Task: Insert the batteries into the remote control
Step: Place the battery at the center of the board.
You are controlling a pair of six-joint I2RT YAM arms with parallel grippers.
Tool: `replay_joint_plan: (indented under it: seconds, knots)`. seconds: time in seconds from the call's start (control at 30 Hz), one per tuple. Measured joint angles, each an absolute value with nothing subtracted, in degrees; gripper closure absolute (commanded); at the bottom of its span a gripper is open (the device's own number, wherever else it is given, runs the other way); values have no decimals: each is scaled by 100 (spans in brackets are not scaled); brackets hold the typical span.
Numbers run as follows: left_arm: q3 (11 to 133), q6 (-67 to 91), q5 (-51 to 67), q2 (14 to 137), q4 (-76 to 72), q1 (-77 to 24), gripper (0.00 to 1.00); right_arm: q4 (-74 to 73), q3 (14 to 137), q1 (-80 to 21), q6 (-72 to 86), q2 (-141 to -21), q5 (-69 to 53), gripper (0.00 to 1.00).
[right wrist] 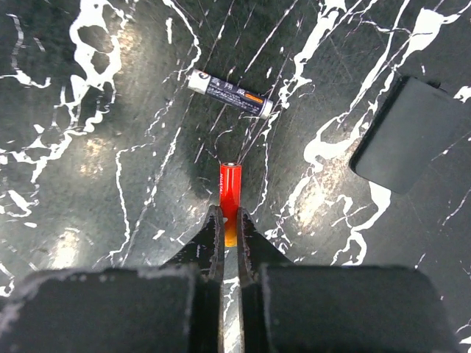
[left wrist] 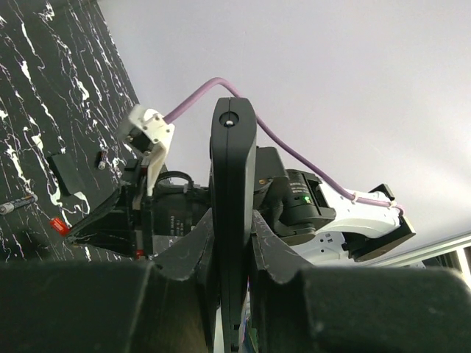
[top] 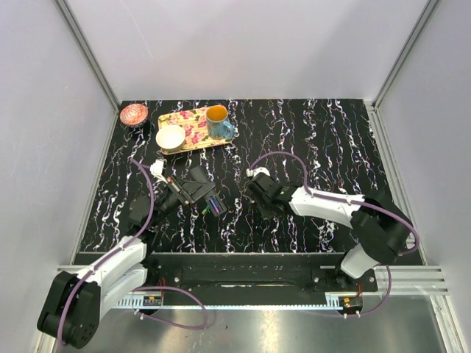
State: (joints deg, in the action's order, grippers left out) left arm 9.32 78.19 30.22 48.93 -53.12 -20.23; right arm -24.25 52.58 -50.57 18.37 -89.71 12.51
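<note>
My left gripper (left wrist: pixel 233 217) is shut on the black remote control (left wrist: pixel 233 162) and holds it edge-on above the table; it also shows in the top view (top: pixel 197 187), with a green and purple bit at its lower end (top: pixel 215 204). My right gripper (right wrist: pixel 229 213) is shut on a red-orange battery (right wrist: pixel 230 193), low over the table, just right of the remote in the top view (top: pixel 254 191). A blue-purple battery (right wrist: pixel 229 94) lies loose beyond the fingertips. The left wrist view shows a loose battery (left wrist: pixel 18 204) too.
A flat black rectangular piece (right wrist: pixel 412 132) lies on the table to the right of the red battery. At the back left stand a floral yellow tray (top: pixel 193 131) with a blue mug (top: pixel 218 121) and a white bowl (top: pixel 170 137), and a pink bowl (top: pixel 134 114).
</note>
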Motion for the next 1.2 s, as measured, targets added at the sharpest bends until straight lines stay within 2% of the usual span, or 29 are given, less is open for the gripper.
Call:
replay_joint_plan:
  seconds: [0.27, 0.6, 0.93, 1.2]
  knots:
    - [827, 7856, 3024, 4893, -5352, -2023, 100, -2432, 5483, -5039, 1929, -9612, 1396, 100]
    - [792, 7852, 3022, 4740, -5225, -2023, 100, -2464, 5662, -4823, 2893, -9511, 1966, 100]
    - [781, 7854, 2967, 4495, -5026, -2023, 100, -2864, 6648, -3610, 5760, -9437, 2370, 100]
    - [781, 7856, 2932, 4274, -4766, -2023, 100, -3201, 7979, -3291, 7391, -10748, 2311, 100]
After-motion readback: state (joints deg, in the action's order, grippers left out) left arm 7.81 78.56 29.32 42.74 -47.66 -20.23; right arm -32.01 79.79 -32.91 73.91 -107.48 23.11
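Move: The right hand still holds the red battery just above the table. The bare spot near the middle of the board lies about 20 cm ahead of it, 1 cm right and 3 cm below. The silver battery lies roughly 6 cm ahead and 3 cm left, the black cover about 8 cm ahead and 6 cm right, both some 3 cm below. From the left hand, the spot is about 21 cm ahead, 21 cm right and 23 cm below. Keeping its pinch on the red battery, the right hand dips about 2 cm, then sweeps some 17 cm forward towards the bare middle of the board, first rising to about 6 cm above its starting height, then starting down again. On the way the wrist swings some 70 degrees clockwise and tilts its left side up. ##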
